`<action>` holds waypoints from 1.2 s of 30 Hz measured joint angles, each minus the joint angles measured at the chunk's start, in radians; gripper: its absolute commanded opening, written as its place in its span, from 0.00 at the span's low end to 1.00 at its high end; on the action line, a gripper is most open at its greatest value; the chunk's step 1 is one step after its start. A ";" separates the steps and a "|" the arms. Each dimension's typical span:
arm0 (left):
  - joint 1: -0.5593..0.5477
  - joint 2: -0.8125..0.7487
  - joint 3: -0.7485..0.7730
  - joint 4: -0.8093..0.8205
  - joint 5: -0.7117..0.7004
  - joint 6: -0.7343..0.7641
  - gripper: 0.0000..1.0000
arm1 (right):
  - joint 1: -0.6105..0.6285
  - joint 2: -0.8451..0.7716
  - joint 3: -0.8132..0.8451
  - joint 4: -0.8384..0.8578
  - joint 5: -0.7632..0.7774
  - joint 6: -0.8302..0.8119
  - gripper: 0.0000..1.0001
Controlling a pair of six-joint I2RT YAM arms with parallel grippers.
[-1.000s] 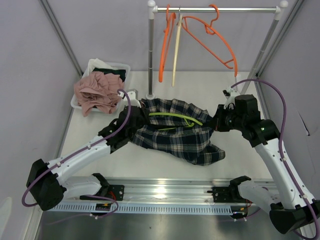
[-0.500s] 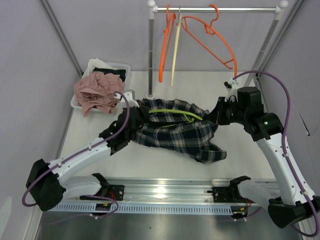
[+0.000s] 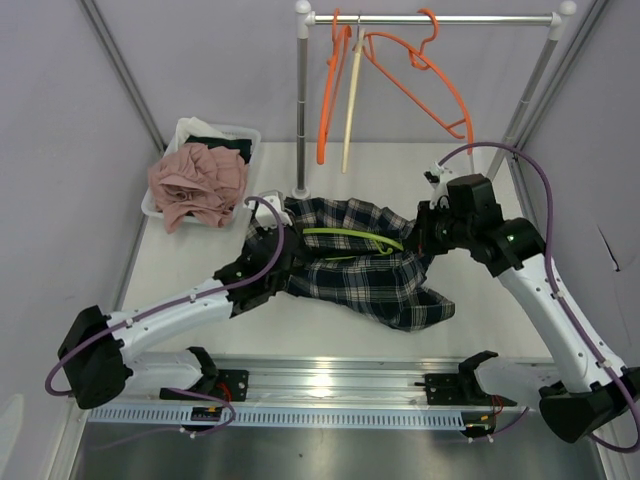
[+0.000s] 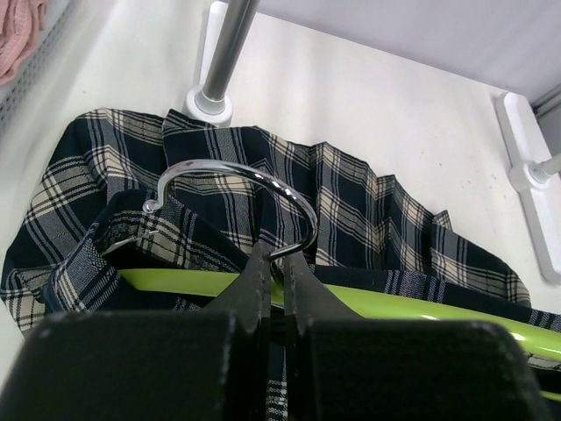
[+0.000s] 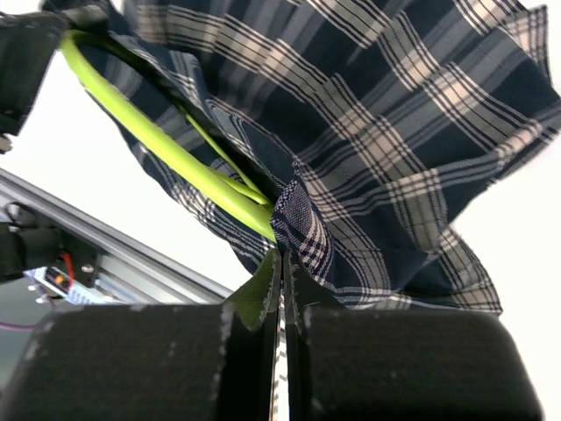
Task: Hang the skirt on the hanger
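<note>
A dark blue plaid skirt (image 3: 372,282) is held up over the white table, with a lime green hanger (image 3: 350,233) lying inside its upper part. My left gripper (image 3: 284,247) is at the skirt's left end. In the left wrist view it (image 4: 279,263) is shut on the hanger's metal hook (image 4: 230,171), just above the green bar (image 4: 438,307). My right gripper (image 3: 426,238) is at the skirt's right end. The right wrist view shows it (image 5: 282,263) shut on a fold of the skirt's waistband (image 5: 302,219), beside the hanger's end (image 5: 166,145).
A clothes rack (image 3: 301,100) stands at the back with orange hangers (image 3: 410,70) and a cream one (image 3: 350,110) hanging from it. A white basket (image 3: 232,134) with pink cloth (image 3: 195,182) sits at the back left. A metal rail (image 3: 320,385) runs along the near edge.
Both grippers moved inward: the left one to the right with the hook, the right one to the left with the waistband. The skirt's top has bunched closer around the hanger.
</note>
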 measured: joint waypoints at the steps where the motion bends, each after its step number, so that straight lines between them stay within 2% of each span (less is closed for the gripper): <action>1: -0.005 0.005 0.000 0.000 -0.010 0.000 0.00 | 0.006 0.006 -0.001 -0.004 0.013 0.000 0.00; 2: -0.010 0.011 0.003 0.000 -0.021 0.000 0.00 | 0.008 0.012 -0.003 -0.005 0.025 0.000 0.00; 5: -0.015 0.032 0.008 -0.003 -0.036 0.000 0.00 | 0.011 0.015 -0.038 0.008 0.069 0.006 0.13; 6: -0.014 0.037 0.008 -0.010 -0.032 -0.001 0.00 | 0.013 0.014 -0.058 0.014 0.085 0.010 0.19; 7: -0.010 0.041 0.008 -0.024 -0.020 0.000 0.00 | 0.014 0.014 -0.077 0.027 0.095 0.018 0.29; 9: -0.003 0.060 -0.002 -0.076 0.007 0.012 0.00 | 0.016 0.009 -0.120 0.068 0.119 0.029 0.39; 10: 0.003 0.069 -0.016 -0.100 0.011 0.021 0.00 | 0.017 -0.001 -0.150 0.089 0.124 0.033 0.48; 12: 0.016 0.077 -0.041 -0.138 0.015 0.039 0.00 | 0.018 -0.029 -0.226 0.126 0.135 0.051 0.55; 15: 0.022 0.078 -0.058 -0.169 0.016 0.054 0.00 | 0.026 -0.059 -0.324 0.142 0.158 0.080 0.54; 19: 0.021 0.079 -0.065 -0.170 0.023 0.055 0.00 | 0.074 -0.078 -0.412 0.177 0.178 0.127 0.49; 23: 0.021 0.079 -0.069 -0.162 0.024 0.056 0.00 | 0.187 -0.076 -0.463 0.248 0.188 0.185 0.45; 26: 0.021 0.079 -0.069 -0.163 0.025 0.060 0.00 | 0.316 -0.048 -0.517 0.325 0.199 0.244 0.43; 30: 0.021 0.079 -0.069 -0.163 0.028 0.064 0.00 | 0.429 0.000 -0.567 0.378 0.218 0.310 0.49; 36: 0.021 0.079 -0.069 -0.163 0.031 0.072 0.00 | 0.516 0.038 -0.593 0.428 0.249 0.379 0.57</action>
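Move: The left hand grips the green hanger at its neck, with the hanger's right end some 25 cm to its right and 2 cm back, about level; the rack's left foot stands about 16 cm ahead and 2 cm left, some 16 cm below. From the right hand, which still pinches a fold of skirt, that hanger end is about 4 cm left and 1 cm back, and the skirt's near edge lies some 7 cm back, 4 cm left and 20 cm below. The right hand lets the skirt fold go, opening to about half as it sinks, then goes on down while swinging back and left, some 18 cm down, 9 cm back and 8 cm left in all, fingers tipping further down over the skirt beside the hanger's right end. Meanwhile the left hand keeps its pinch on the hanger neck and lowers it about 8 cm, easing slightly left and rolling its right side down with the fingers dipping, some 20 degrees together, then holds still. ##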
